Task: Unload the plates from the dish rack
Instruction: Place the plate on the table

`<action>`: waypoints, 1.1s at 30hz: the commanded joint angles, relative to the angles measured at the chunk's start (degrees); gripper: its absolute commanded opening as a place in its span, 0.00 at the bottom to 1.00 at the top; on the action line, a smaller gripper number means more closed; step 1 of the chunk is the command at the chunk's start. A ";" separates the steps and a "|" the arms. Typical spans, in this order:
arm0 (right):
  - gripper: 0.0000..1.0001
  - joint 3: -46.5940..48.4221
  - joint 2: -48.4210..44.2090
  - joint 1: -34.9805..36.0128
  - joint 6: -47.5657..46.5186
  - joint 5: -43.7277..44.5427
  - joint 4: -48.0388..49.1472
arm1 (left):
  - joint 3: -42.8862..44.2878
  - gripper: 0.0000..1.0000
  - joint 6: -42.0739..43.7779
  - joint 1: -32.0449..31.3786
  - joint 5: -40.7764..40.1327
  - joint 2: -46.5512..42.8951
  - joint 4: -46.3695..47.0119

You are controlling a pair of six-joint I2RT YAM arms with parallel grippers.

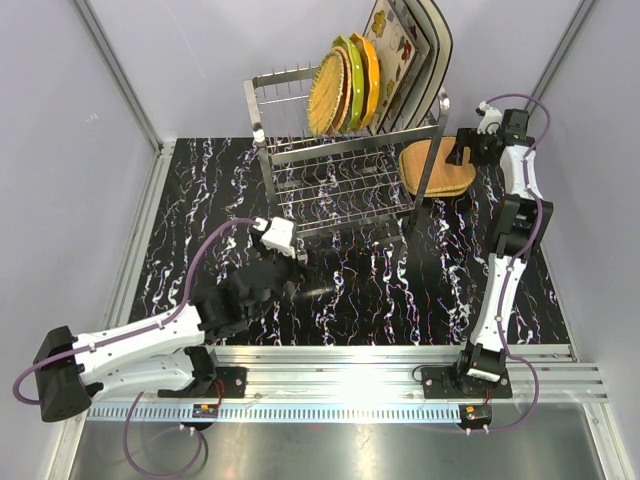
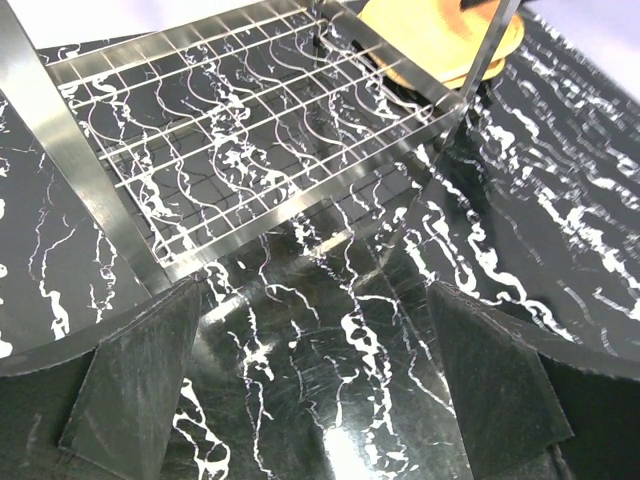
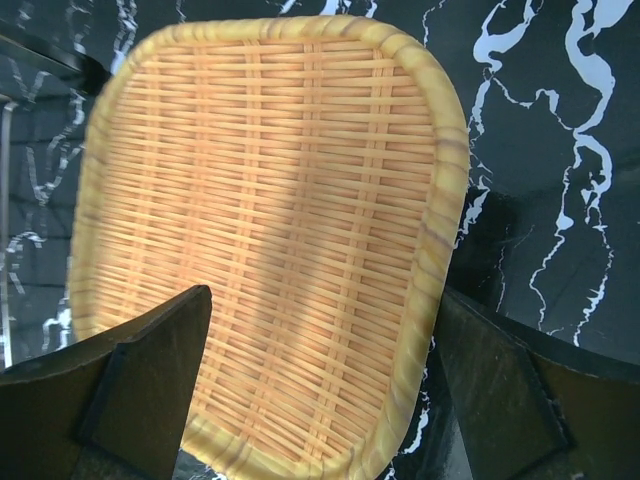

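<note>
The steel wire dish rack (image 1: 340, 175) stands at the back middle of the table. Its top tier holds upright plates: a tan woven one (image 1: 327, 95), a yellow-green one (image 1: 352, 78), an orange one (image 1: 371, 75) and large square cream flowered ones (image 1: 410, 55). Another tan woven plate (image 1: 435, 168) (image 3: 270, 200) lies flat on the table right of the rack. My right gripper (image 1: 468, 150) (image 3: 322, 295) hovers open just above that plate's right edge, holding nothing. In front of the rack, my left gripper (image 1: 318, 288) (image 2: 315, 290) is open and empty, well above the table.
The rack's lower tier (image 2: 230, 130) is bare wire, with a steel leg (image 2: 70, 160) close ahead on the left. Grey walls enclose the black marbled table (image 1: 400, 290) at the back and sides. A metal rail (image 1: 400, 360) runs along the near edge.
</note>
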 commanded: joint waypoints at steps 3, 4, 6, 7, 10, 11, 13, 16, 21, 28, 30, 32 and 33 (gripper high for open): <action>0.98 0.81 -3.25 1.06 -4.23 4.26 0.12 | 2.64 0.99 -3.18 0.46 0.20 -2.58 1.72; 0.98 0.73 -3.16 1.14 -4.76 4.96 0.12 | 2.64 0.99 -3.44 0.46 0.20 -3.10 1.80; 0.98 0.64 -3.07 1.14 -5.29 5.41 -0.14 | 2.64 0.99 -3.97 0.46 0.11 -3.46 1.72; 0.98 0.46 -3.16 1.14 -5.81 5.76 -0.32 | 2.64 0.99 -4.32 0.54 -0.23 -3.80 1.63; 0.99 -0.41 -3.86 1.23 -7.22 6.28 -0.49 | 2.73 0.99 -7.11 0.63 -2.51 -4.60 0.93; 1.00 -0.50 -4.04 1.32 -7.48 6.55 -0.58 | 2.82 0.99 -8.09 0.72 -4.26 -4.95 0.58; 1.00 -1.29 -5.00 1.32 -8.36 7.16 -0.41 | 3.61 0.99 -11.87 0.98 -6.20 -5.30 -1.35; 1.00 -3.49 -7.20 1.32 -9.33 7.78 0.12 | 5.36 0.99 -13.72 1.60 -6.66 -5.74 -3.29; 1.00 -10.77 -14.13 1.32 -10.39 6.47 1.79 | 10.62 0.99 -12.15 3.26 -0.43 -4.95 -5.22; 1.00 -30.70 -31.95 1.32 -10.21 1.03 4.60 | 23.63 0.99 -10.92 6.17 6.96 1.62 -12.42; 1.00 -36.94 -37.40 1.32 -9.77 -0.99 4.34 | 29.52 0.99 -9.78 7.04 10.03 3.65 -15.66; 1.00 -41.00 -40.85 1.32 -9.07 -2.14 4.25 | 36.00 0.99 -9.33 7.57 11.79 7.15 -18.22; 1.00 -43.20 -42.61 1.32 -8.81 -2.85 4.60 | 38.39 0.99 -9.24 8.44 12.24 8.40 -21.19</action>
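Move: Just let go, the upper wicker plate has its middle about 7 cm to the right hand's left, nearly level fore and aft and some 4 cm below; the first wicker plate lies directly beneath. The rack's lower tier is about 38 cm left of the hand and 12 cm nearer. From the left hand, the round yellow plate stands roughly 33 cm ahead, 4 cm right and 12 cm higher, with the green plate 5 cm right of it. Clear the right gripper off the stacked wicker plates with its fingers kept wide open: let it dip about 2 cm beside the upper plate's right rim, then draw it back and up, away from the stack. Meanwhile lift the empty, open left gripper some 16 cm in front of the rack, edging forward at the end and rolling about 20 degrees, left side down. ##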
